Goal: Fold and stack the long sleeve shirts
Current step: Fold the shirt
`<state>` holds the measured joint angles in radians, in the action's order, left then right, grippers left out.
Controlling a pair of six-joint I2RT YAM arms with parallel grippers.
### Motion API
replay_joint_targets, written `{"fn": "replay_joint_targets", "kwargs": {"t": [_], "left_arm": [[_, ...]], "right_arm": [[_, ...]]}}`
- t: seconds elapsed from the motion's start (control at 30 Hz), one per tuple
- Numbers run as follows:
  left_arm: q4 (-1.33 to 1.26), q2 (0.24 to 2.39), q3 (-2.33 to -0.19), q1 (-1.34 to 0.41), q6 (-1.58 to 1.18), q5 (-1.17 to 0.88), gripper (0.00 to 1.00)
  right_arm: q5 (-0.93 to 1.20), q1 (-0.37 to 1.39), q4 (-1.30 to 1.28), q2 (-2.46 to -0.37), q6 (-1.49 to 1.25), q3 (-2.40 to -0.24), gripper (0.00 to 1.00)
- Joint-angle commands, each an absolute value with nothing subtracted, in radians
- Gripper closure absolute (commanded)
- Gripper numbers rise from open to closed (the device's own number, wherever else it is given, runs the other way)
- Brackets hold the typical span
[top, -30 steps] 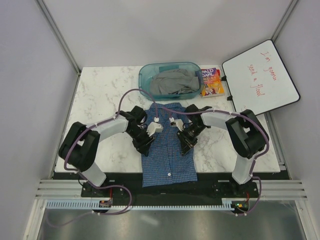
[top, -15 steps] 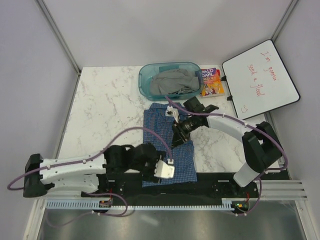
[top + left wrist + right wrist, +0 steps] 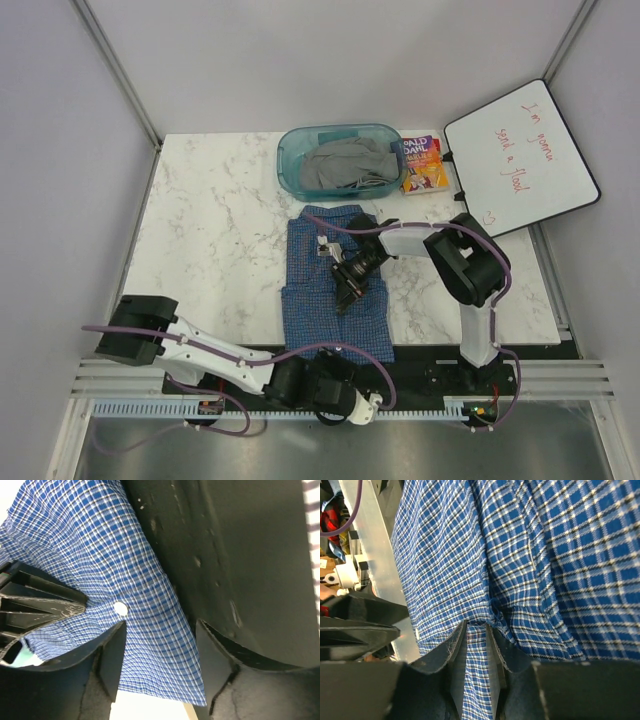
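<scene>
One blue fine-checked long sleeve shirt lies lengthwise on the marble table, collar toward the far side and hem at the near edge. My right gripper rests on its middle. In the right wrist view this gripper is shut on a pinched fold of the shirt. My left gripper is low at the near edge, below the hem. In the left wrist view it is open, the hem of the shirt with a white button showing between its fingers, not gripped.
A teal bin holding grey cloth stands at the far side. A colourful book and a whiteboard lie to its right. The black base plate runs along the near edge. Walls close in left and right.
My left arm has swung off the shirt's left side down to the near edge below the hem. My right gripper has moved toward the shirt's middle and the cloth has bunched slightly.
</scene>
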<state>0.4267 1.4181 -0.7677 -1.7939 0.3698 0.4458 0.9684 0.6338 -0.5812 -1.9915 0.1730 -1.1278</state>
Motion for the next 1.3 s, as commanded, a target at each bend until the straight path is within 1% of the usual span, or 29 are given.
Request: {"fn": "replay_joint_targets", "kwargs": {"t": [0.0,0.2,0.27,0.3,0.33,0.37,0.43,0.47,0.6,0.63,0.67,0.73,0.77,0.8,0.83,0.9,0.93,1.0,1.07,1.1,1.13,1.27], "left_arm": [[0.341,1.486,-0.808,-1.813,0.324,0.546,0.37],[0.311,1.572,-0.798,-1.809,0.339,0.575,0.38],[0.307,1.569,-0.795,-1.796,0.344,0.580,0.41],[0.304,1.566,-0.795,-1.790,0.348,0.578,0.48],[0.305,1.562,-0.795,-1.776,0.348,0.577,0.53],[0.305,1.539,-0.795,-1.772,0.354,0.569,0.66],[0.321,1.507,-0.798,-1.767,0.354,0.543,0.82],[0.356,1.488,-0.802,-1.767,0.353,0.525,0.98],[0.506,1.340,-0.876,-1.763,0.299,0.341,0.98],[0.547,1.329,-0.891,-1.763,0.292,0.257,0.98],[0.578,1.325,-0.906,-1.755,0.282,0.218,0.98],[0.655,1.298,-0.946,-1.735,0.282,0.079,0.98],[0.672,1.292,-0.960,-1.733,0.278,0.037,0.98],[0.720,1.292,-1.001,-1.724,0.270,-0.004,0.98],[0.739,1.299,-1.024,-1.718,0.252,-0.088,0.98],[0.785,1.302,-1.092,-1.674,0.226,-0.187,0.98],[0.796,1.298,-1.110,-1.658,0.218,-0.257,0.98],[0.810,1.286,-1.150,-1.608,0.225,-0.342,0.98],[0.839,1.284,-1.195,-1.583,0.238,-0.363,0.98],[0.859,1.292,-1.212,-1.541,0.248,-0.412,0.98],[0.882,1.301,-1.227,-1.520,0.264,-0.407,0.98],[0.910,1.330,-1.250,-1.378,0.412,-0.446,0.98]], "right_arm": [[0.957,0.632,-0.532,-2.036,0.221,-1.160,0.71],[0.951,0.632,-0.515,-2.048,0.226,-1.152,0.71],[0.950,0.632,-0.512,-2.056,0.227,-1.152,0.71],[0.945,0.632,-0.511,-2.056,0.230,-1.151,0.71],[0.945,0.632,-0.512,-2.059,0.230,-1.152,0.71],[0.945,0.635,-0.512,-2.057,0.233,-1.151,0.71],[0.943,0.637,-0.509,-2.056,0.232,-1.147,0.70],[0.943,0.640,-0.508,-2.052,0.230,-1.144,0.70],[0.930,0.664,-0.494,-1.994,0.213,-1.129,0.69],[0.934,0.673,-0.494,-1.982,0.209,-1.127,0.69],[0.937,0.676,-0.495,-1.968,0.203,-1.127,0.68],[0.948,0.678,-0.532,-1.928,0.198,-1.158,0.64],[0.946,0.680,-0.561,-1.913,0.215,-1.181,0.62],[0.945,0.678,-0.593,-1.887,0.233,-1.210,0.57],[0.942,0.673,-0.674,-1.878,0.285,-1.283,0.53],[0.921,0.655,-0.739,-1.856,0.316,-1.354,0.46],[0.913,0.644,-0.783,-1.852,0.331,-1.418,0.44],[0.878,0.606,-0.817,-1.855,0.366,-1.471,0.40],[0.821,0.580,-0.865,-1.890,0.421,-1.543,0.40],[0.810,0.549,-0.876,-1.907,0.432,-1.580,0.40],[0.798,0.536,-0.883,-1.923,0.436,-1.594,0.41],[0.750,0.483,-0.890,-2.037,0.465,-1.641,0.45]]}}
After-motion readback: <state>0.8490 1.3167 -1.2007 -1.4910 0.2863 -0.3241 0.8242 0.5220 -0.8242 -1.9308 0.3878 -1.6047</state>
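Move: The front hem of the folded shirt, hanging over the table's near edge, lies about 2 cm ahead of the left hand, 1 cm to its right and 2 cm below; its white button is some 3 cm ahead, 2 cm right and equally low. The right hand already has its fingertips down on the shirt's middle: the collar end is about 21 cm ahead and 1 cm left, the hem roughly 12 cm back and 1 cm left, both about 1 cm lower. The left hand eases down about 2.5 cm and a little forward with its fingers straddling the hem, shuts them on the cloth beside the button, then lifts some 14 cm while drawing back about 7 cm towards the base, easing forward a touch at the end, its fingers swinging some 40 degrees to point slightly back. The right hand first keeps its fingertips on the shirt's middle, then once the left has its grip opens wider, comes free and goes about 12 cm forward and 11 cm up, over the shirt towards the green tub, its fingers swinging forward. ##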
